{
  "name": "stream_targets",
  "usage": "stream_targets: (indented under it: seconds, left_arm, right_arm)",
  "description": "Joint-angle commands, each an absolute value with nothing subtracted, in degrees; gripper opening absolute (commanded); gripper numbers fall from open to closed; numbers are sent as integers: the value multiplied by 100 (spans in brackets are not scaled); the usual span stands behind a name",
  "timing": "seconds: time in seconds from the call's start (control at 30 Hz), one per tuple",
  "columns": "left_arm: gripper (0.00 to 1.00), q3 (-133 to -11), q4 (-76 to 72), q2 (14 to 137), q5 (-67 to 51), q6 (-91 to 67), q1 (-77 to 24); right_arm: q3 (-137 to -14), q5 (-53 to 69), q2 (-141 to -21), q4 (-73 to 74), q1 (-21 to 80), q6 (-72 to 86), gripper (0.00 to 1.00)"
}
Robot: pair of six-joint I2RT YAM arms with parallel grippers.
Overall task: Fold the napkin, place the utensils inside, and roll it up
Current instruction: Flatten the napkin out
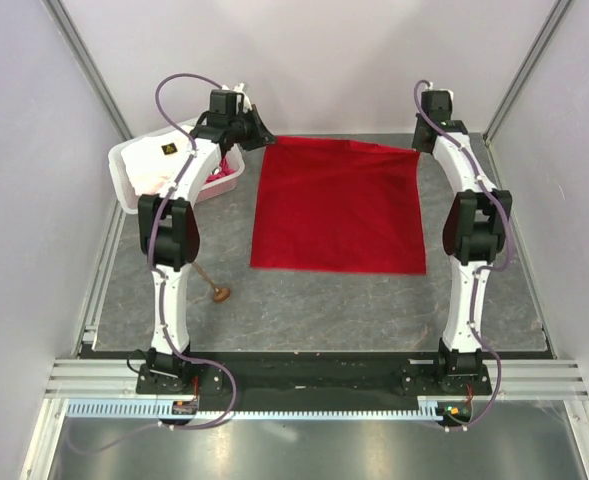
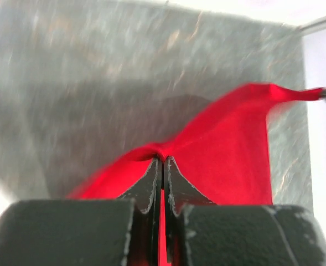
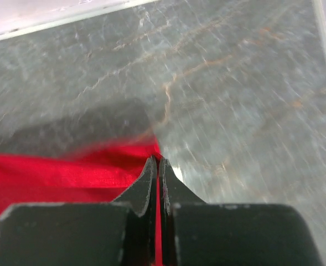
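Observation:
The red napkin (image 1: 339,205) lies spread in the middle of the table, its far edge raised. My left gripper (image 1: 266,139) is shut on its far left corner, and in the left wrist view the napkin (image 2: 229,149) bunches right at the tips of that gripper (image 2: 163,159). My right gripper (image 1: 420,149) is shut on the far right corner. The right wrist view shows the napkin (image 3: 52,177) pinched in the closed right gripper (image 3: 156,159). A small brown spoon (image 1: 219,292) rests on the table by the left arm, its handle partly hidden behind the arm.
A white bin (image 1: 126,170) with pink and white fabric stands at the far left, just behind the left arm. Grey walls with metal rails close in the table on three sides.

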State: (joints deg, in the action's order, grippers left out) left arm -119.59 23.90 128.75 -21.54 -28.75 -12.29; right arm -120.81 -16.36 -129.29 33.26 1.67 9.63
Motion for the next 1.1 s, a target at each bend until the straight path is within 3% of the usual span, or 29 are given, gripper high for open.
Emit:
stream_targets:
  seconds: [0.0,0.23,0.43,0.6,0.8,0.93,1.07]
  left_arm:
    - [2,-12963,2180,13507,-2532,-2892,-1230]
    - [2,-13008,2118,13772,-2399,-2795,-1230]
    - [2,-12290,1925,13273,-2496,-2821,-1239]
    - [2,-10857,1451,11666,-2303,-2821,-1239]
    - [2,-8449,536,9015,-1899,-2892,-1318]
    - [2,-7473,904,7307,-1846,-2830,-1406]
    - [2,-7277,1642,5795,-1679,-2786,-1415]
  right_arm:
    - [-12840,-1696,-13587,3050,88,853,0]
    - [-12788,-1555,-13904,2768,26,861,0]
    - [-11691,-1495,-12871,2532,26,1142,0]
    - [-10156,-1424,-11376,2303,18,1283,0]
    - [-8388,-1529,-8591,2021,123,1310,0]
    - [-8191,-1617,-6720,2346,184,1169,0]
    - [-8673,-1626,-5715,3301,193,1108,0]
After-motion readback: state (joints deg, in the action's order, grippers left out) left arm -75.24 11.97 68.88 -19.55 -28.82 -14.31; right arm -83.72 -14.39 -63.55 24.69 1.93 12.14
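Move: Both hands already hold the red napkin by its far corners, with the cloth spread back towards the bases. Its middle lies about 18 cm back and 25 cm to the right of the left hand, 12 cm below; from the right hand about 18 cm back, 25 cm left and 10 cm below. From the left hand, the white bin is some 30 cm left and 6 cm back, and the wooden spoon 36 cm back and 17 cm left. Keeping their pinch on the napkin's two far corners, both hands finish the outward cast: 2 cm forward while sinking, the left about 4 cm, the right nearly 7, with a brief pause. Then they sweep up and back towards the bases, gathering speed, the left about 24 cm each way, the right some 35 cm up and 26 back, fingers tipping upward about 30 to 40 degrees. ##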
